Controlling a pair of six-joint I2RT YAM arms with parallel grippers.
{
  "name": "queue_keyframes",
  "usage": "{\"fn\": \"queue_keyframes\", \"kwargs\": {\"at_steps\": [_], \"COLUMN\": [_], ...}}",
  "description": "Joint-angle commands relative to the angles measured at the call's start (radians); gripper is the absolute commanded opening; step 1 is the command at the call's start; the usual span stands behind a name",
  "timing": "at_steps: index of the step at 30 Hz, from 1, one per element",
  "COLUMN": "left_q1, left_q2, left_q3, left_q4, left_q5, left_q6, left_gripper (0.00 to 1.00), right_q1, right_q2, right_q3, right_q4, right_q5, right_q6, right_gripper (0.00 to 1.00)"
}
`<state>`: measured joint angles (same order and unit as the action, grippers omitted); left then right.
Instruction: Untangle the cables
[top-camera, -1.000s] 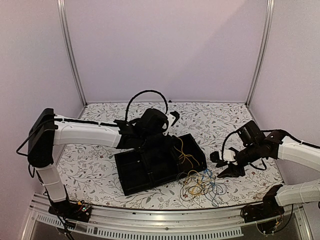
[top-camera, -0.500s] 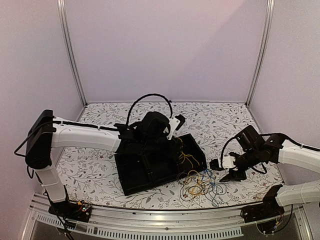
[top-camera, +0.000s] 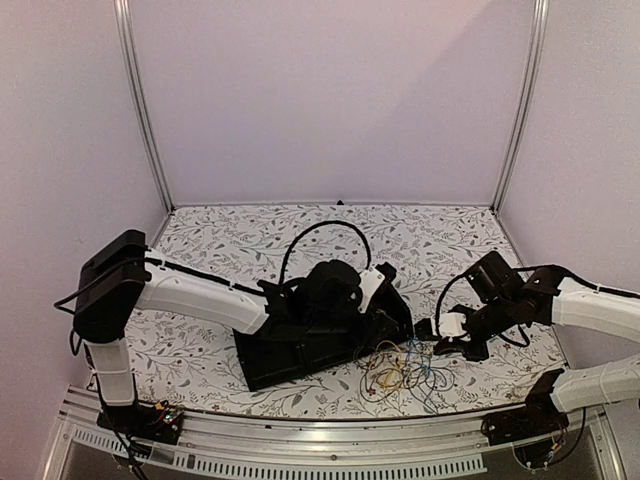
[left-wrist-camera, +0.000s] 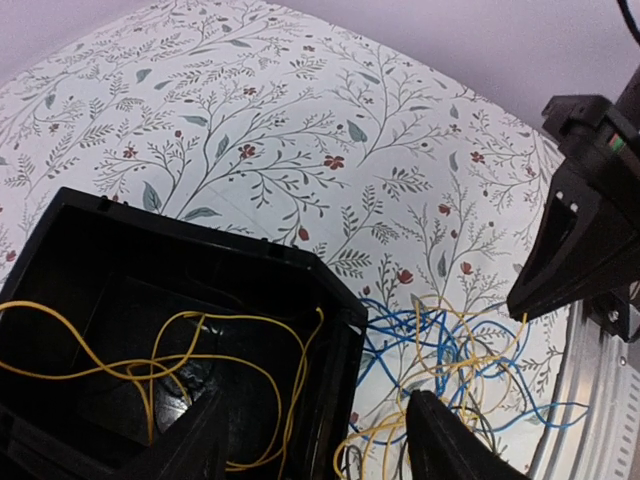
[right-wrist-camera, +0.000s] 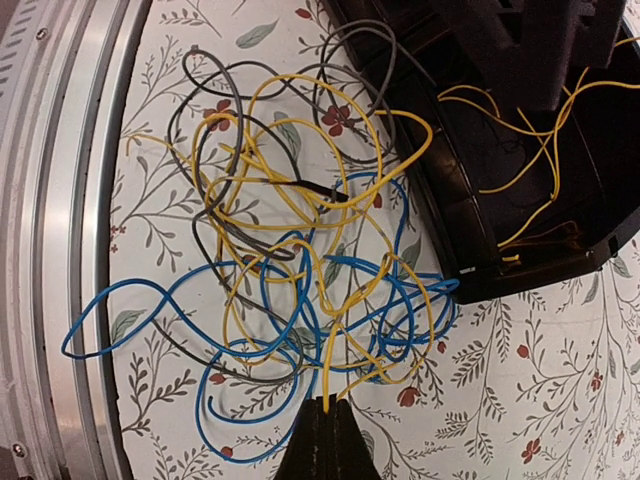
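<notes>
The cables (right-wrist-camera: 300, 250) lie in a yellow, blue and black tangle (top-camera: 400, 370) on the flowered table, by the right end of a black tray (top-camera: 290, 355). A few yellow cables (left-wrist-camera: 150, 350) lie inside that tray. My right gripper (right-wrist-camera: 328, 405) is shut on one yellow cable (right-wrist-camera: 325, 370) at the tangle's right edge (top-camera: 440, 347). My left gripper (left-wrist-camera: 325, 440) hangs open above the tray's corner (left-wrist-camera: 340, 320), one finger over the tray and the other over the tangle (left-wrist-camera: 460, 350). It holds nothing.
The tray's dark wall (right-wrist-camera: 520, 150) borders the tangle on the far side. An aluminium rail (right-wrist-camera: 60, 200) runs along the table's near edge, close to the outer blue loops. The right arm's black body (left-wrist-camera: 580, 250) stands just beyond the tangle.
My right gripper went from open to shut, pinching a yellow cable. The left arm swung right and nearer along the tray, ending over its corner by the tangle.
</notes>
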<state>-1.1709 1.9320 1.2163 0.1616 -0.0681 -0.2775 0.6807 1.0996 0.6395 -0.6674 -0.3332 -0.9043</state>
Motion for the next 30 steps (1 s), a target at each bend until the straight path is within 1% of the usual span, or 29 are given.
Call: {"fn": "queue_keyframes", "kwargs": {"at_steps": [1, 3, 5, 7, 8, 10, 12, 14, 16, 17, 20, 27, 30], "left_q1": [-0.052, -0.069, -0.078, -0.090, -0.099, -0.111, -0.115, -0.120, -0.122, -0.125, -0.125, -0.127, -0.128], "left_q2": [0.041, 0.078, 0.142, 0.222, 0.268, 0.366, 0.447, 0.500, 0.540, 0.558, 0.599, 0.641, 0.652], "left_q3": [-0.071, -0.069, 0.001, 0.091, 0.145, 0.255, 0.329, 0.365, 0.388, 0.399, 0.422, 0.433, 0.435], "left_q4": [0.275, 0.393, 0.447, 0.490, 0.499, 0.483, 0.487, 0.513, 0.522, 0.523, 0.524, 0.517, 0.519], "left_q5": [0.057, 0.093, 0.137, 0.187, 0.199, 0.215, 0.237, 0.251, 0.263, 0.268, 0.280, 0.288, 0.296], "left_q6": [0.007, 0.019, -0.009, -0.030, -0.032, -0.034, -0.057, -0.087, -0.104, -0.108, -0.122, -0.138, -0.142], "left_gripper": [0.63, 0.64, 0.64, 0.60, 0.57, 0.46, 0.35, 0.24, 0.17, 0.16, 0.15, 0.14, 0.13], "right_q1": [-0.004, -0.050, -0.091, -0.118, -0.147, -0.215, -0.274, -0.316, -0.333, -0.336, -0.337, -0.337, -0.337], "right_q2": [-0.100, -0.135, -0.141, -0.139, -0.128, -0.088, -0.090, -0.095, -0.084, -0.074, -0.026, 0.064, 0.087], "right_q3": [0.124, 0.210, 0.301, 0.414, 0.484, 0.600, 0.687, 0.777, 0.880, 0.933, 1.101, 1.452, 1.574], "right_q4": [-0.116, -0.187, -0.249, -0.312, -0.354, -0.407, -0.402, -0.395, -0.400, -0.407, -0.415, -0.305, -0.235], "right_q5": [-0.017, -0.086, -0.135, -0.133, -0.148, -0.194, -0.220, -0.235, -0.242, -0.248, -0.280, -0.288, -0.258], "right_q6": [0.014, 0.015, 0.003, -0.012, -0.025, -0.064, -0.083, -0.091, -0.081, -0.075, -0.037, 0.108, 0.164], "right_gripper": [0.00, 0.00, 0.00, 0.00, 0.00, 0.00, 0.00, 0.00, 0.00, 0.00, 0.00, 0.00, 0.00]}}
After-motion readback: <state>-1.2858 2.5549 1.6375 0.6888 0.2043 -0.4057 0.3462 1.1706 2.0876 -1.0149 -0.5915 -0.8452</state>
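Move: My right hand's shut fingers already hold a yellow cable. The middle of the cable tangle lies about 6 cm below them, 4 cm back and 7 cm to the left. From my open left hand, over the box's right end, the tangle is some 8 cm back, 5 cm to the right and 9 cm down. The black box's middle is roughly 14 cm left and 4 cm ahead of that hand; the yellow cables in its right compartment are about 7 cm ahead and 2 cm left. I pull the yellow cable fast and almost straight up from the tangle with my right hand, nearly 50 cm, fingers still shut and swinging up from steeply down towards level. Meanwhile my left hand sweeps about 15 cm right and some 7 cm back, its wrist turning clockwise, closes almost shut on strands below the right hand, then sinks with them to the table. ##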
